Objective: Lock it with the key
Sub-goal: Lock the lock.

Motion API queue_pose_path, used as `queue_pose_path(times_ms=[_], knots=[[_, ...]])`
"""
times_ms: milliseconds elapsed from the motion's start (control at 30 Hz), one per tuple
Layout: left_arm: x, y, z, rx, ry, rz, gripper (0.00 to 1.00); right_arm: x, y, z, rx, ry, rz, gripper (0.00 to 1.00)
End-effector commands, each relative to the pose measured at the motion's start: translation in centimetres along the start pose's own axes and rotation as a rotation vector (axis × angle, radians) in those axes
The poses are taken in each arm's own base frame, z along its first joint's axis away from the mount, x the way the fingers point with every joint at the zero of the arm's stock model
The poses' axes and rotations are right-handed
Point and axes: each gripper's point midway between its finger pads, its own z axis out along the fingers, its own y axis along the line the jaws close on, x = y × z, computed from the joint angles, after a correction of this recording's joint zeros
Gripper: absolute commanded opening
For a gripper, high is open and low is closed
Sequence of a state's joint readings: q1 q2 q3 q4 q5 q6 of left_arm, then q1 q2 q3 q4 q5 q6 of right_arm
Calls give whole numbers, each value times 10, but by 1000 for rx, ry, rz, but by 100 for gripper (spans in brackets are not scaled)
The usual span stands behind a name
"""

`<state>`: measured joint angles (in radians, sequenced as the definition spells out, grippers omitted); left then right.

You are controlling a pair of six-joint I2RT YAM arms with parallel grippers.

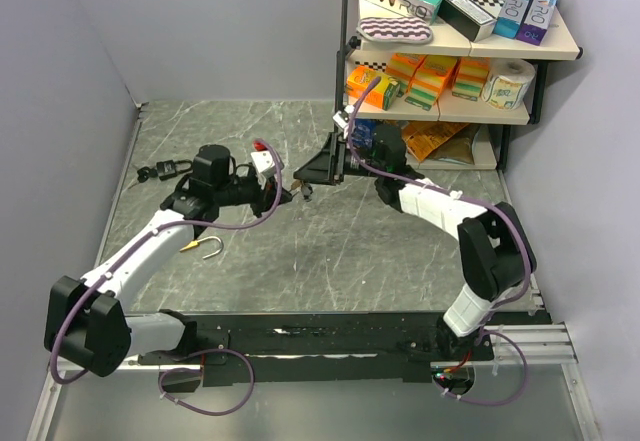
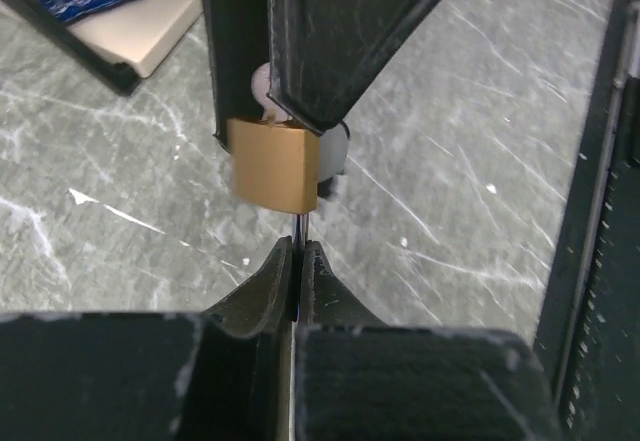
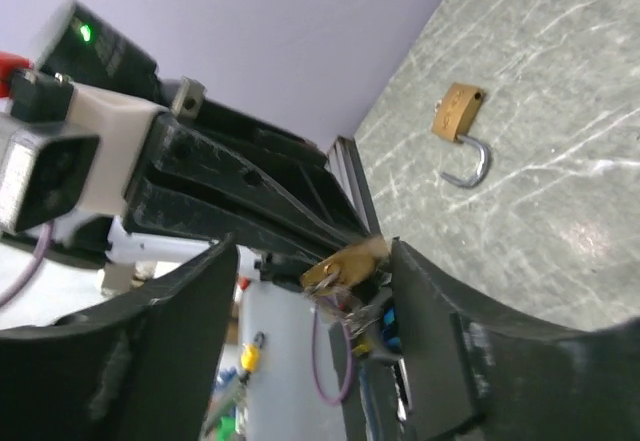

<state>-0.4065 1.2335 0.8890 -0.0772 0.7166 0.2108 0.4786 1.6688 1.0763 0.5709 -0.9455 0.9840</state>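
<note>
A small brass padlock (image 2: 275,166) hangs above the table between the black fingers (image 2: 350,31) of my right gripper. My left gripper (image 2: 298,246) is shut on the key (image 2: 300,223), whose thin blade runs up into the padlock's underside. In the right wrist view the same padlock (image 3: 345,261) sits with a key ring beneath it, close to one finger (image 3: 430,301), while the other finger stands well apart from it. The right gripper (image 3: 312,251) is open. From above, both grippers meet mid-table, left gripper (image 1: 291,194) and right gripper (image 1: 302,175).
A second brass padlock (image 1: 205,249) with its shackle swung open lies on the marble table (image 1: 330,251) by the left arm. A black cable-like object lies at the far left. A stocked shelf (image 1: 455,51) stands at the back right.
</note>
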Motion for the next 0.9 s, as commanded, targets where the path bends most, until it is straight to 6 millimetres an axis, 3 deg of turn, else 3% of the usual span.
queue_pose_path(times_ms=[0, 200, 267, 433, 533, 700, 867], knots=[[-28, -23, -11, 129, -16, 72, 1, -9, 30, -26, -31, -1, -146, 85], [-27, -52, -23, 286, 54, 10, 1, -1, 34, -58, 29, 52, -333, 89], [-28, -61, -28, 328, 78, -30, 1, 2, 41, -71, 50, 51, -494, 90], [-29, -72, -29, 393, 136, -111, 1, 25, 48, -102, 127, 103, -793, 93], [-22, -90, -31, 475, 199, -165, 1, 38, 54, -112, 101, 132, -929, 96], [-18, -120, -27, 555, 286, -209, 1, 49, 68, -114, 25, 143, -1056, 99], [-21, -125, -19, 547, 367, -332, 1, 69, 64, -105, -4, 211, -1100, 99]])
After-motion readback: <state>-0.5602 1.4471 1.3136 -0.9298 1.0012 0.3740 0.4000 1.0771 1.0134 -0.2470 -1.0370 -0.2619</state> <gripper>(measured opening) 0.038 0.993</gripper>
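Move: My left hand still pinches the padlock's shackle, its brass body about 3 cm to the right, 2 cm ahead and 1 cm below; the keys stick out some 6 cm right, 1 cm ahead and 3 cm below. From my right hand, already let go, the keys lie about 4 cm back and 3 cm below, neither left nor right. The open padlock lies on the table roughly 23 cm left of my left hand, 7 cm back, 20 cm below. I draw my right hand clear of the padlock, about 9 cm to the right and as far back, arching up and partly down again, opening its fingers fully and rolling it some 55 degrees until they spread fore and aft rather than one above the other. My left hand keeps the shackle pinched and carries the padlock about 11 cm back and slightly right, turning clockwise and tipping its top forward. ##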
